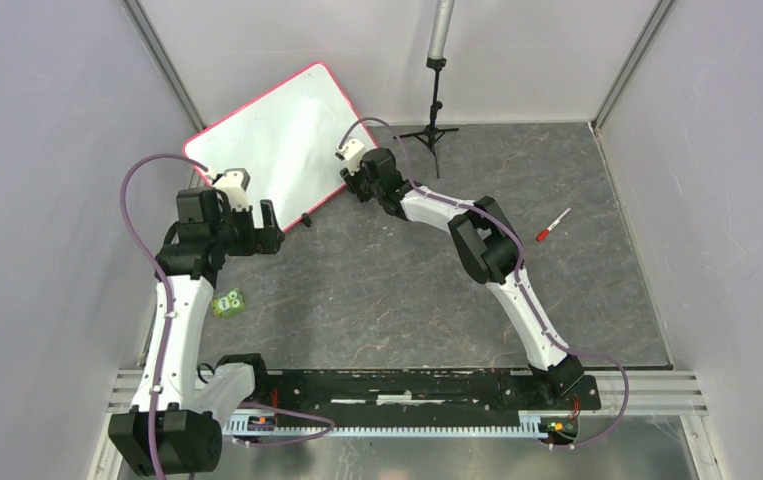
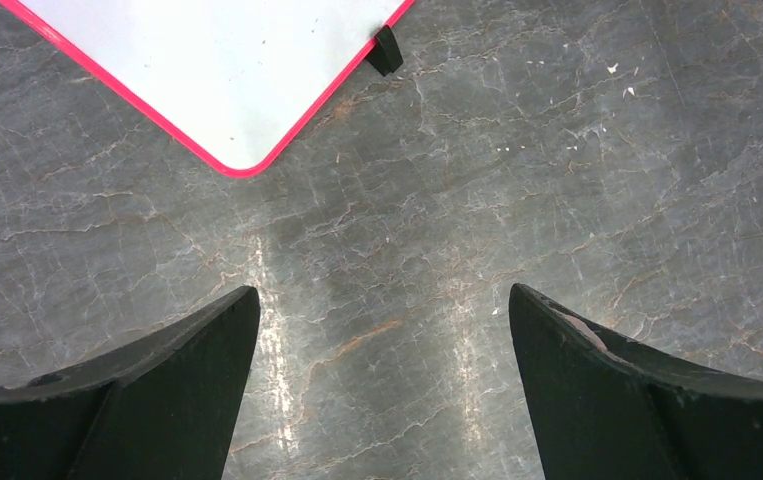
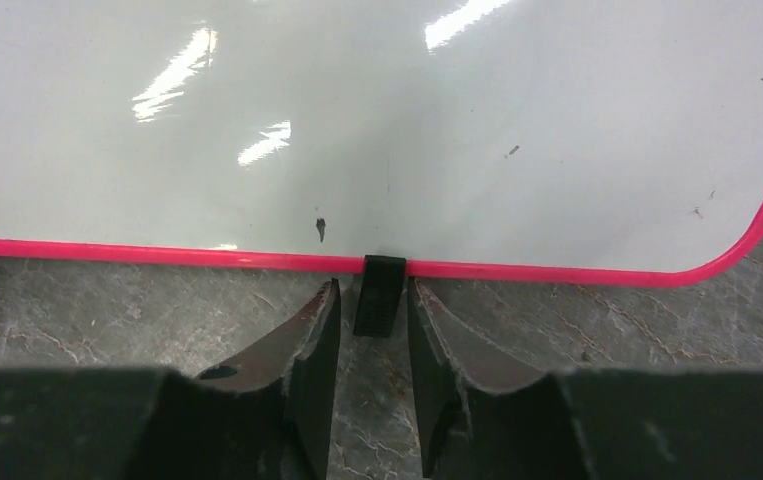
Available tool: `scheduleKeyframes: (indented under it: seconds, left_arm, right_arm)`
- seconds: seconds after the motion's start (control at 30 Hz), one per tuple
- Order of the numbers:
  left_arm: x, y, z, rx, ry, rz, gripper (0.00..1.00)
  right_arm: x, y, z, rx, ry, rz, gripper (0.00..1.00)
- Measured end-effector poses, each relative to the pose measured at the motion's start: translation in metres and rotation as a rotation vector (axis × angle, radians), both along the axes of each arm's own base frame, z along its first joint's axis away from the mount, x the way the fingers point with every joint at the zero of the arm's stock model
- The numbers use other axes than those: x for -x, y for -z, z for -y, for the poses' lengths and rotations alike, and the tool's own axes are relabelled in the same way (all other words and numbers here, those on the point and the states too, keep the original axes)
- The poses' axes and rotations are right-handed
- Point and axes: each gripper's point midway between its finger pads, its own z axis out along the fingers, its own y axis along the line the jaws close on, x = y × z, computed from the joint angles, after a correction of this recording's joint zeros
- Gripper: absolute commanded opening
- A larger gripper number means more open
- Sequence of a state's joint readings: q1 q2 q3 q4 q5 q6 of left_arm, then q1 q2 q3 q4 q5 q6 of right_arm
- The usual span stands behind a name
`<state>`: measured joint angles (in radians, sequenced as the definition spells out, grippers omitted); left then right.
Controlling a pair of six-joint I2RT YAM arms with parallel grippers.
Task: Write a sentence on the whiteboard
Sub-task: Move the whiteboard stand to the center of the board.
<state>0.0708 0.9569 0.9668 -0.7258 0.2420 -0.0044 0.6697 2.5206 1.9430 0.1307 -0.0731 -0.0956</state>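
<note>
The whiteboard (image 1: 277,140) lies tilted at the table's back left, white with a red-pink rim. No sentence is written yet; the board surface (image 3: 377,120) that shows bears only small dark specks. My right gripper (image 3: 373,285) is at the board's right edge (image 1: 345,180). Its jaws are narrowly open on either side of a small black clip (image 3: 379,300), with a sliver of gap beside it. My left gripper (image 2: 383,290) hangs wide open over bare table just off the board's near corner (image 2: 242,165), holding nothing.
A red marker (image 1: 554,224) lies on the grey table at the right, away from both arms. A small green object (image 1: 228,303) sits by the left arm. A black tripod stand (image 1: 435,110) rises to the right of the board. A second clip (image 2: 387,50) pokes from the rim.
</note>
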Motion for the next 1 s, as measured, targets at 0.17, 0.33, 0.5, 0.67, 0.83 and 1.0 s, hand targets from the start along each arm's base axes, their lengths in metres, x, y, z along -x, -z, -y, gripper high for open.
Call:
scheduleKeyframes:
  seconds: [0.17,0.33,0.5,0.67,0.83,1.0]
  left_arm:
    - [0.0,0.001,0.0,0.0,-0.001,-0.002,1.0]
    - [0.0,0.002,0.0,0.001,0.0,-0.005,1.0]
    - [0.001,0.001,0.0,0.0,0.0,-0.002,1.0]
    - [0.002,-0.001,0.0,0.001,0.001,0.008,1.0]
    - [0.004,-0.005,0.001,0.0,0.002,0.021,1.0]
    - [0.007,-0.01,0.001,0.0,0.003,0.041,1.0]
  right_arm:
    - [-0.002,-0.002,0.0,-0.012,0.012,0.002,0.06]
    - [-0.004,-0.001,0.003,-0.024,0.024,-0.002,0.0]
    - [0.003,-0.001,0.007,-0.027,0.027,0.003,0.0]
    - [0.022,-0.001,0.025,0.001,0.038,-0.026,0.0]
    - [0.055,0.0,0.055,0.038,0.043,-0.073,0.0]
    - [0.093,0.001,0.09,0.077,0.045,-0.126,0.0]
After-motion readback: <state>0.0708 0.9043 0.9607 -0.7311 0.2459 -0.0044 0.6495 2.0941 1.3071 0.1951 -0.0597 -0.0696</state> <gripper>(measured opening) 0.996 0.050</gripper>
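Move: Right at the right fingertips, not yet pinched, is the nearer whiteboard stand, about 1 cm farther out and 1 cm to the left, level with the hand. The second stand on the same edge sits some 9 cm back and 11 cm left of this hand; the whiteboard's middle is roughly 10 cm ahead and 15 cm left. From the left hand, the nearer stand lies about 24 cm ahead, 20 cm right and 17 cm lower. Closing its part-open fingers, the right hand pinches the black stand on the board's edge, then drags it back and to the right, about 9 cm each way, towards the middle of the table. The hand stays level, slow at first and then gathering speed, while the fingers keep their grip and tip down slightly. ##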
